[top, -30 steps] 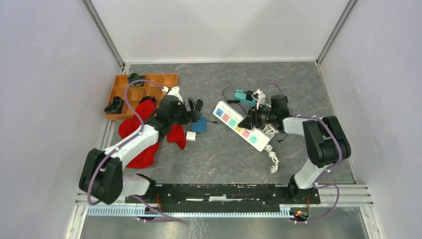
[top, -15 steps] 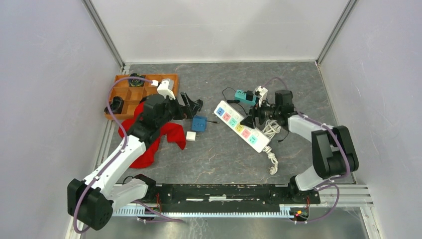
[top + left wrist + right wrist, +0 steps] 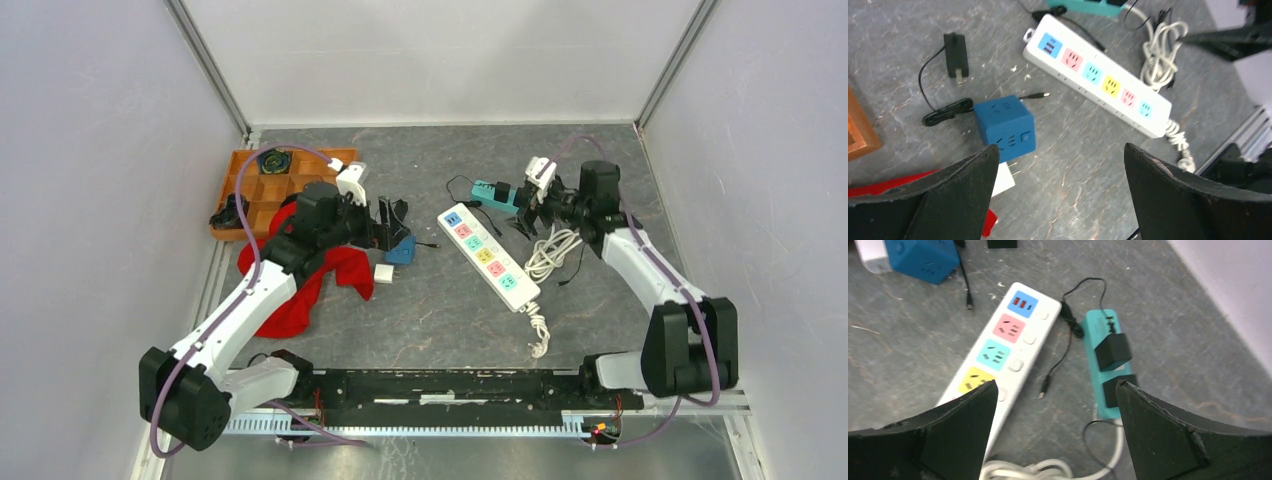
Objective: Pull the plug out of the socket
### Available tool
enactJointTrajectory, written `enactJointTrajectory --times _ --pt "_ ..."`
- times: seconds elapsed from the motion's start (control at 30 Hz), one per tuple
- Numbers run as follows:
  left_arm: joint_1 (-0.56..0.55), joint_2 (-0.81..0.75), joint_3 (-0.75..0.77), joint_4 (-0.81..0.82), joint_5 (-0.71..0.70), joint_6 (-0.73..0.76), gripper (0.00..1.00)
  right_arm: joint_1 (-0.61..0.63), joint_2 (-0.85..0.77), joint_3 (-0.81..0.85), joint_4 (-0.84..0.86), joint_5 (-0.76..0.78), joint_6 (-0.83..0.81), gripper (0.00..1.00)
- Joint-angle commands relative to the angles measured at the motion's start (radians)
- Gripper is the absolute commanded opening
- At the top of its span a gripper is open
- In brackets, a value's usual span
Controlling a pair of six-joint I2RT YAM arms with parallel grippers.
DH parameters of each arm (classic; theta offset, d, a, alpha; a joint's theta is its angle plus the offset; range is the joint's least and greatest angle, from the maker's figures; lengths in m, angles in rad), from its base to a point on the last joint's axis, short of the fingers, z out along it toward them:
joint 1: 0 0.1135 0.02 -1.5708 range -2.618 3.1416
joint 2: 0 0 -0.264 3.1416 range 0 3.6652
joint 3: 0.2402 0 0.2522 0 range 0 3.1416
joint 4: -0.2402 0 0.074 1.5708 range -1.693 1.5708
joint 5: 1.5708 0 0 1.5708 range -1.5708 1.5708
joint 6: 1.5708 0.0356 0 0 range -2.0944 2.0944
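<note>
A white power strip [image 3: 488,256] with coloured sockets lies mid-table, and no plug sits in any socket that shows [image 3: 1098,75]. Behind it lies a teal strip [image 3: 1105,365] with two black plugs [image 3: 1113,351] seated in it. My right gripper [image 3: 1057,387] hovers open above the gap between the two strips [image 3: 527,205], holding nothing. My left gripper [image 3: 1062,150] is open over bare table right of a blue cube socket [image 3: 1005,127]. A white plug [image 3: 1004,180] lies against the cube's near side. A loose black adapter [image 3: 956,54] with its cord lies beyond the cube.
A coiled white cable [image 3: 550,250] lies right of the white strip. A red cloth [image 3: 300,280] is spread under my left arm, with an orange compartment tray [image 3: 250,185] behind it. A thin black cable end [image 3: 1044,386] lies between the strips.
My right gripper opened and drew back toward the far right, off the white strip, which now lies shifted and turned. My left arm rose and still stands over the blue cube.
</note>
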Motion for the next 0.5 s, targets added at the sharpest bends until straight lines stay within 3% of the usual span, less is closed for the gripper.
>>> enactJointTrajectory --times 0.0,0.13,0.23,0.47 --pt "0.004 0.003 0.004 -0.098 -0.033 0.143 1.0 -0.002 0.109 0.186 -0.154 0.029 -0.316 0.95" --pt "0.004 -0.027 -0.018 -0.107 -0.106 0.169 1.0 -0.001 0.217 0.309 -0.232 0.033 -0.497 0.96" --pt "0.004 -0.038 -0.022 -0.1 -0.083 0.167 1.0 -0.002 0.29 0.389 -0.286 0.016 -0.594 0.97" --pt "0.003 -0.038 -0.021 -0.105 -0.096 0.163 1.0 -0.002 0.517 0.727 -0.562 0.073 -0.625 0.94"
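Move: Ahead of the right hand, about 8 cm out, 1 cm left and 12 cm below, is the nearer black plug in the teal socket. The farther black plug is some 10 cm ahead and 4 cm left; the white power strip's middle is 5 cm back and 7 cm left, the cable coil about 3 cm back and 5 cm right. From the left hand, the nearer plug lies roughly 14 cm ahead, 24 cm right and 17 cm below. Swinging forward about 10 cm at nearly constant height, the right hand travels quickly away from the white power strip and out over the teal socket with its two black plugs. Its wrist turns some 25 degrees, tipping the fingers further down, wide open and still clear of the plugs. The left hand, open and empty, sinks a few centimetres and eases left. ##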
